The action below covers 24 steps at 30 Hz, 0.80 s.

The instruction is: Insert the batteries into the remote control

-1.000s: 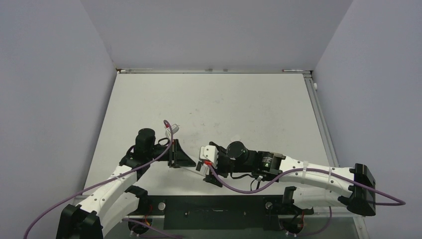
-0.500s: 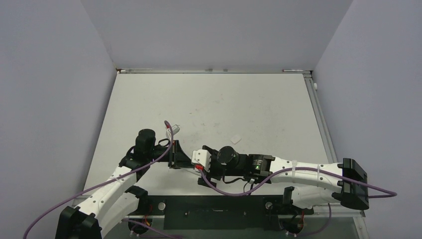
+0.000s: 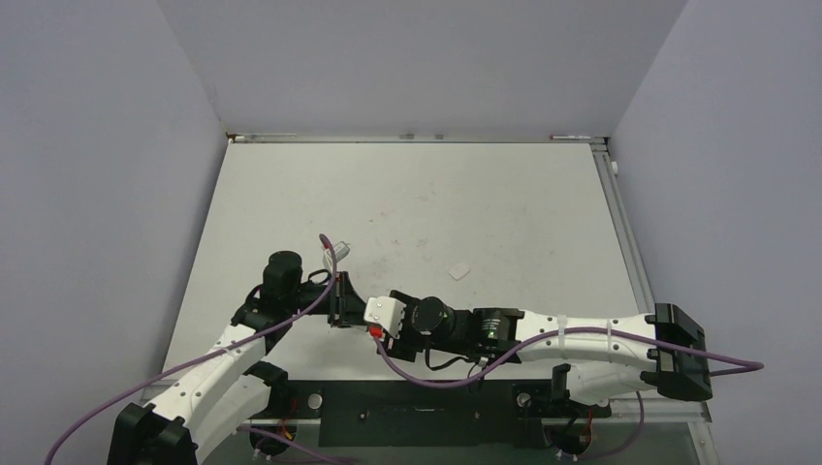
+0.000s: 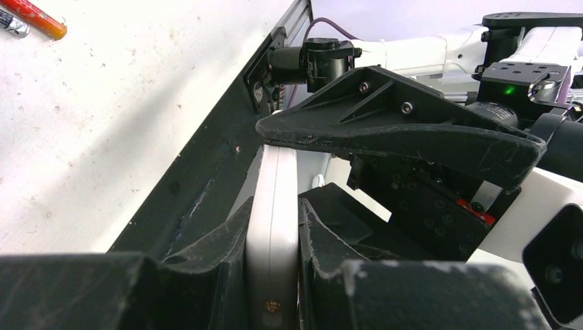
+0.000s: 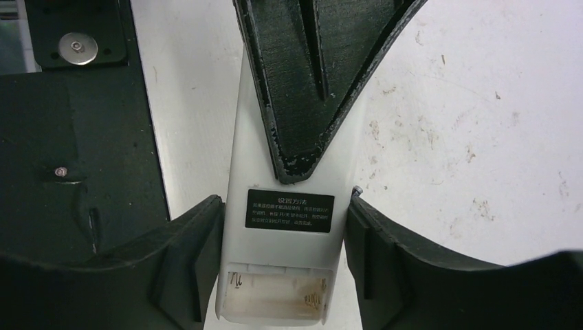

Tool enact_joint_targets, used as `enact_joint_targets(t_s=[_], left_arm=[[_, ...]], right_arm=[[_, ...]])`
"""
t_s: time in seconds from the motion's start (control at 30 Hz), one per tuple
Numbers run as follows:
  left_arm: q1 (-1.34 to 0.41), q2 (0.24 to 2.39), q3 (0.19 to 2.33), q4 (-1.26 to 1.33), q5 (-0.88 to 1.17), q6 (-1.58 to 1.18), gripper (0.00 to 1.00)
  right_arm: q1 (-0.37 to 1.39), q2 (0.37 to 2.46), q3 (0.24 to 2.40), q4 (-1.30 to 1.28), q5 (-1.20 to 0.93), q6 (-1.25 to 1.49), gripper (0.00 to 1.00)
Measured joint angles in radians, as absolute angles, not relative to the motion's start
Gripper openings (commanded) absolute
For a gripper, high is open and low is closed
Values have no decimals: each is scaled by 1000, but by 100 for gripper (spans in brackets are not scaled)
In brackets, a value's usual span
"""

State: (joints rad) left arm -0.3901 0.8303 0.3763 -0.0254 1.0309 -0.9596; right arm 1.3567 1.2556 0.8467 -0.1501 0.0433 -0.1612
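My left gripper (image 4: pixel 275 206) is shut on the remote control (image 4: pixel 271 265), clamping its two flat faces and holding it with its back facing up above the table's near edge. In the right wrist view the remote control (image 5: pixel 295 254) shows its white back, a black label and an empty battery compartment (image 5: pixel 275 295). My right gripper (image 5: pixel 283 203) has closed in from the right, and its pads press the remote's two long sides. Two batteries lie on the table in the left wrist view, one reddish (image 4: pixel 33 18) and one dark (image 4: pixel 9 26). In the top view the two grippers meet (image 3: pixel 354 315).
A small loose white chip (image 3: pixel 459 270) lies on the table right of centre. The black base plate (image 3: pixel 417 407) runs along the near edge, just below both grippers. Purple cables (image 3: pixel 426 366) hang from both arms.
My right arm has slid left until its gripper reached the remote, and its jaws have narrowed onto the remote's sides. The white chip came into full view. The left arm has stayed still.
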Motion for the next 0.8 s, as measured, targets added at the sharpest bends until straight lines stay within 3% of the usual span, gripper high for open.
enact_joint_targets(t_s=[0.07, 0.13, 0.23, 0.37, 0.8], left_arm=[[-390, 830, 376, -19, 1030, -961, 2], [-390, 830, 376, -18, 1030, -960, 12], [-390, 828, 376, -17, 1029, -961, 45], [-391, 817, 375, -23, 1015, -963, 65], [-360, 768, 503, -361, 707, -821, 90]], right_arm=[[1357, 1256, 847, -150, 51, -165, 21], [1359, 1256, 847, -150, 59, -164, 11], [1363, 1256, 847, -150, 70, -160, 8], [1367, 1256, 847, -154, 101, -133, 8], [1369, 1277, 847, -205, 218, 130, 9]])
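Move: Both hands already grip the remote control, the left pinching its thickness, the right across its sides near the open battery compartment. Its middle is about 1 cm right of the left hand, and 3 cm left and 1 ahead of the right. The batteries lie on the table, some 5 cm ahead and 5 right of the left hand, about 7 cm ahead of the right, 14–15 below. The battery cover is 10 cm farther out and 13 right of them. Forward and to its left, dipping slightly, the left hand backs off the remote control about 4.5 cm once its fingers have opened wide and let go, swinging some 15 degrees counter-clockwise as its fingertips tilt down. The right hand keeps its grip across the remote's sides, sinking and easing right and forward a centimetre or so each while turning roughly 15 degrees clockwise. ##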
